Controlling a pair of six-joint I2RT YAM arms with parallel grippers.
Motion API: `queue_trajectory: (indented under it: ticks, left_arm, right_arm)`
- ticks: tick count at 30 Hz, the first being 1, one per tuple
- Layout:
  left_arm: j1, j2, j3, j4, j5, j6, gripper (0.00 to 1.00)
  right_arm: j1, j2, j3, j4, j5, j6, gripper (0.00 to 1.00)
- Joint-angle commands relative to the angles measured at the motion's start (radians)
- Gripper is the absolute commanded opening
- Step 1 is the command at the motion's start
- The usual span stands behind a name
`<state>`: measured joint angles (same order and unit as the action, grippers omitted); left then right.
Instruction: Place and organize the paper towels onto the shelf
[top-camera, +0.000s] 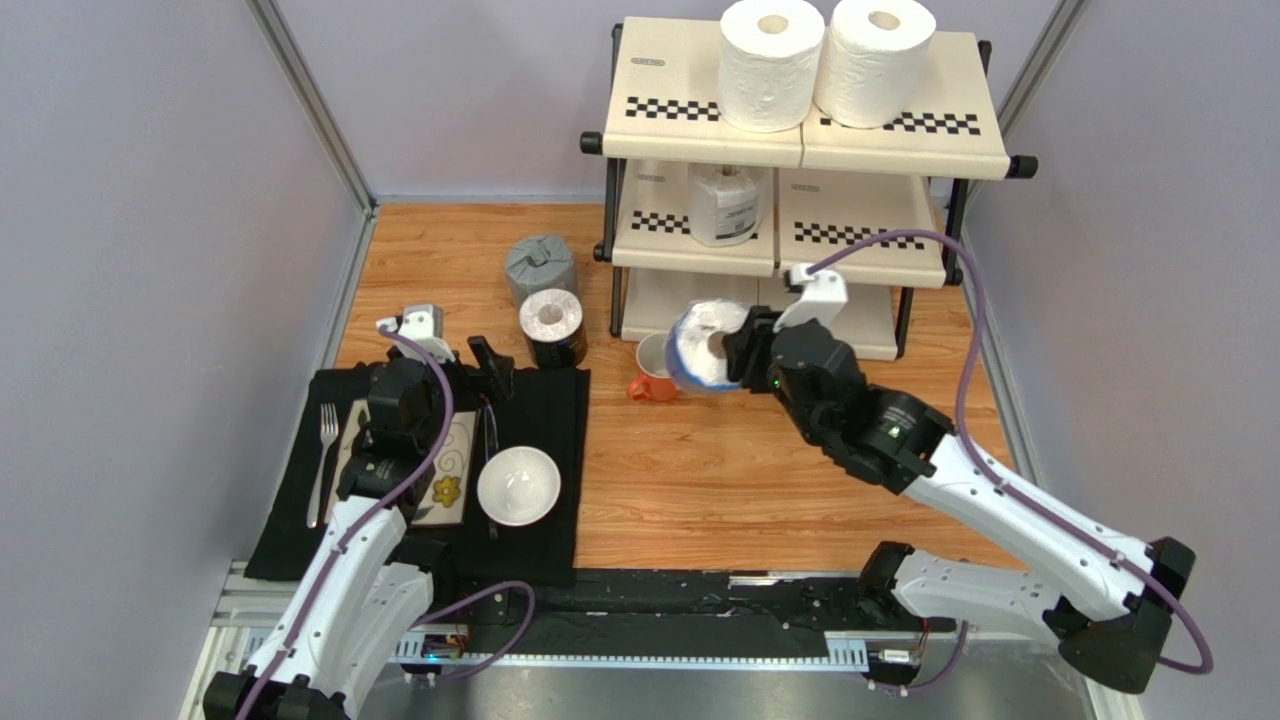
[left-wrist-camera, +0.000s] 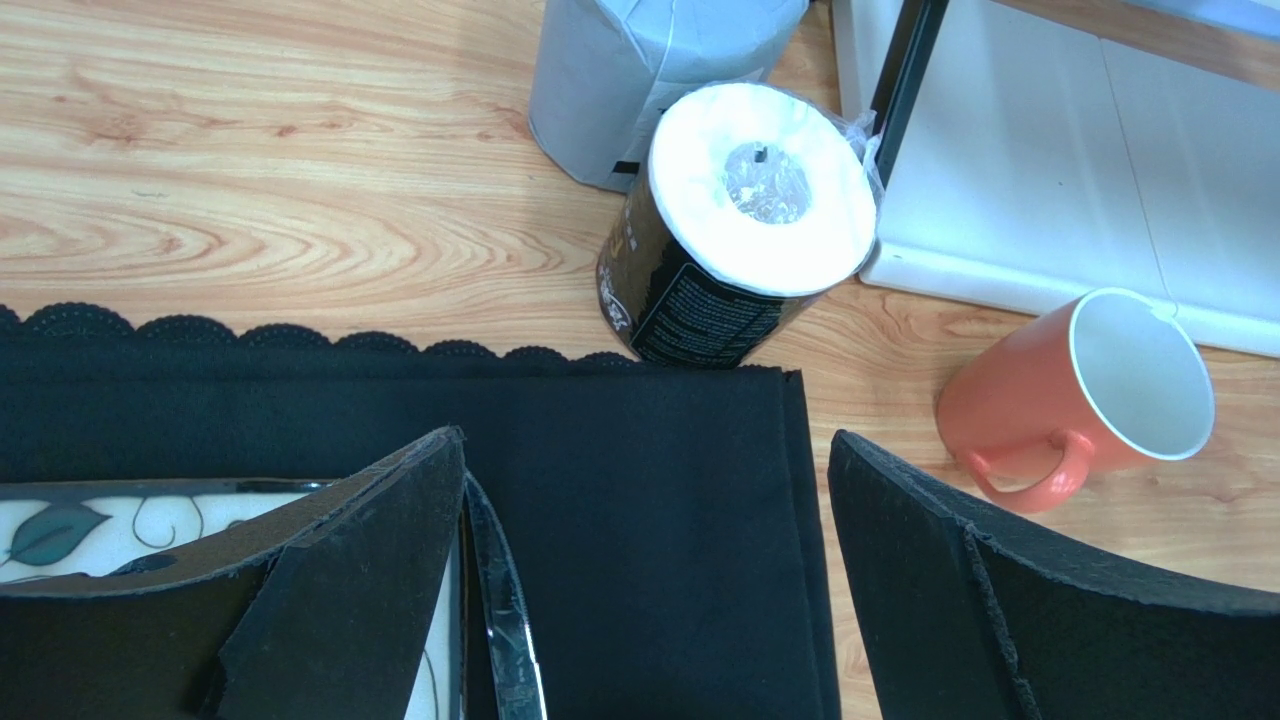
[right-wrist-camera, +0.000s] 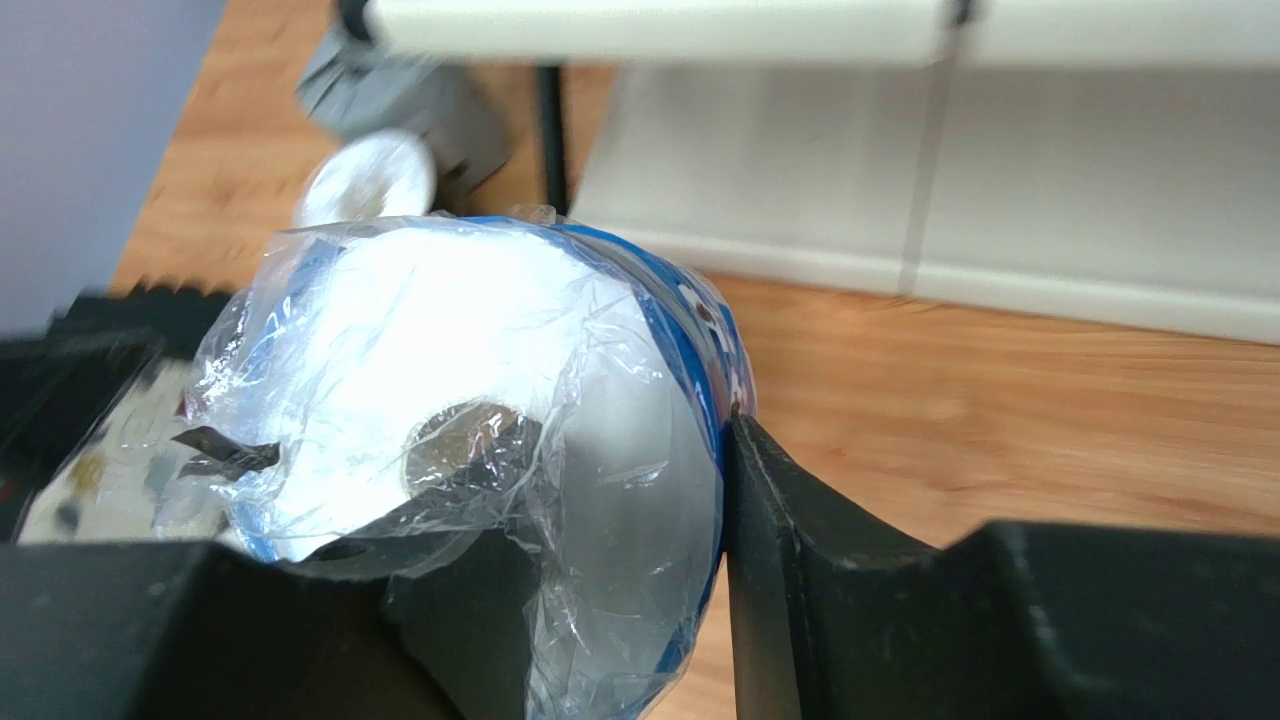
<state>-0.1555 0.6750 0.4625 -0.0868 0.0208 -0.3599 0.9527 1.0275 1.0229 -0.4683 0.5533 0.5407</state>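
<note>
My right gripper (top-camera: 724, 348) is shut on a blue-wrapped paper towel roll (top-camera: 700, 345), held off the table in front of the shelf's (top-camera: 669, 83) bottom tier. In the right wrist view, the roll (right-wrist-camera: 451, 375) is held roughly upright by its wall. Two plain white rolls (top-camera: 771, 63) (top-camera: 873, 60) stand on the top tier. A clear-wrapped one (top-camera: 724, 206) is on the middle tier. The grey roll (top-camera: 541, 270) and the black roll (top-camera: 552, 326) stand on the table left of the shelf. My left gripper (top-camera: 448, 353) is open and empty over the black mat, short of the black roll (left-wrist-camera: 744, 225).
An orange mug (top-camera: 651, 378) lies beside the held roll, near the shelf's left leg. A black mat (top-camera: 556, 428) carries a white bowl (top-camera: 519, 483), a patterned plate (top-camera: 448, 483), a knife (left-wrist-camera: 504, 615) and a fork (top-camera: 323, 450). Grey walls close in both sides.
</note>
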Motion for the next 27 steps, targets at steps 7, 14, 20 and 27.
queue_trajectory:
  ticks: [7,14,20,27]
  left_arm:
    - [-0.001,-0.008,0.005,0.018,0.001,0.013,0.99]
    - [-0.001,-0.005,0.008,0.027,0.004,0.009,0.99]
    - [0.001,-0.002,0.005,0.033,0.008,0.004,0.99]
    - [-0.001,-0.003,0.004,0.044,0.008,0.003,0.99]
  right_arm:
    - [-0.356,-0.142,0.123,-0.012,0.112,-0.105,0.14]
    - [-0.413,-0.106,0.192,0.069,0.123,-0.153,0.14]
    - [-0.476,-0.046,0.194,0.187,0.102,-0.166,0.13]
    - [-0.548,0.052,0.187,0.327,0.066,-0.177,0.14]
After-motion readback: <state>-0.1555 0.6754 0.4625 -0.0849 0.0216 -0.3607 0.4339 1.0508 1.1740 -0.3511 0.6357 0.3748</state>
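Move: The right hand already holds the blue-wrapped paper towel roll. Its goal, the right half of the middle shelf, is about 17 cm ahead and 17 cm to its right, roughly level with it. From this hand, the wrapped roll on that shelf's left half is some 16 cm ahead, 1 cm right and 6 cm higher, and the orange mug 9 cm ahead, 8 cm left and 19 cm below. From the left hand the goal is around 14 cm ahead, 46 cm right and 10 cm up. Still pinching the blue-wrapped roll, the right hand sweeps quickly about 16 cm to the right, away from the mug, rising some 8 cm, mostly after the fastest of the sweep. It then pushes forward towards the right half of the middle shelf, roughly 10 cm forward in all, while the wrist turns about 30 degrees clockwise and the fingers tip up a little. ##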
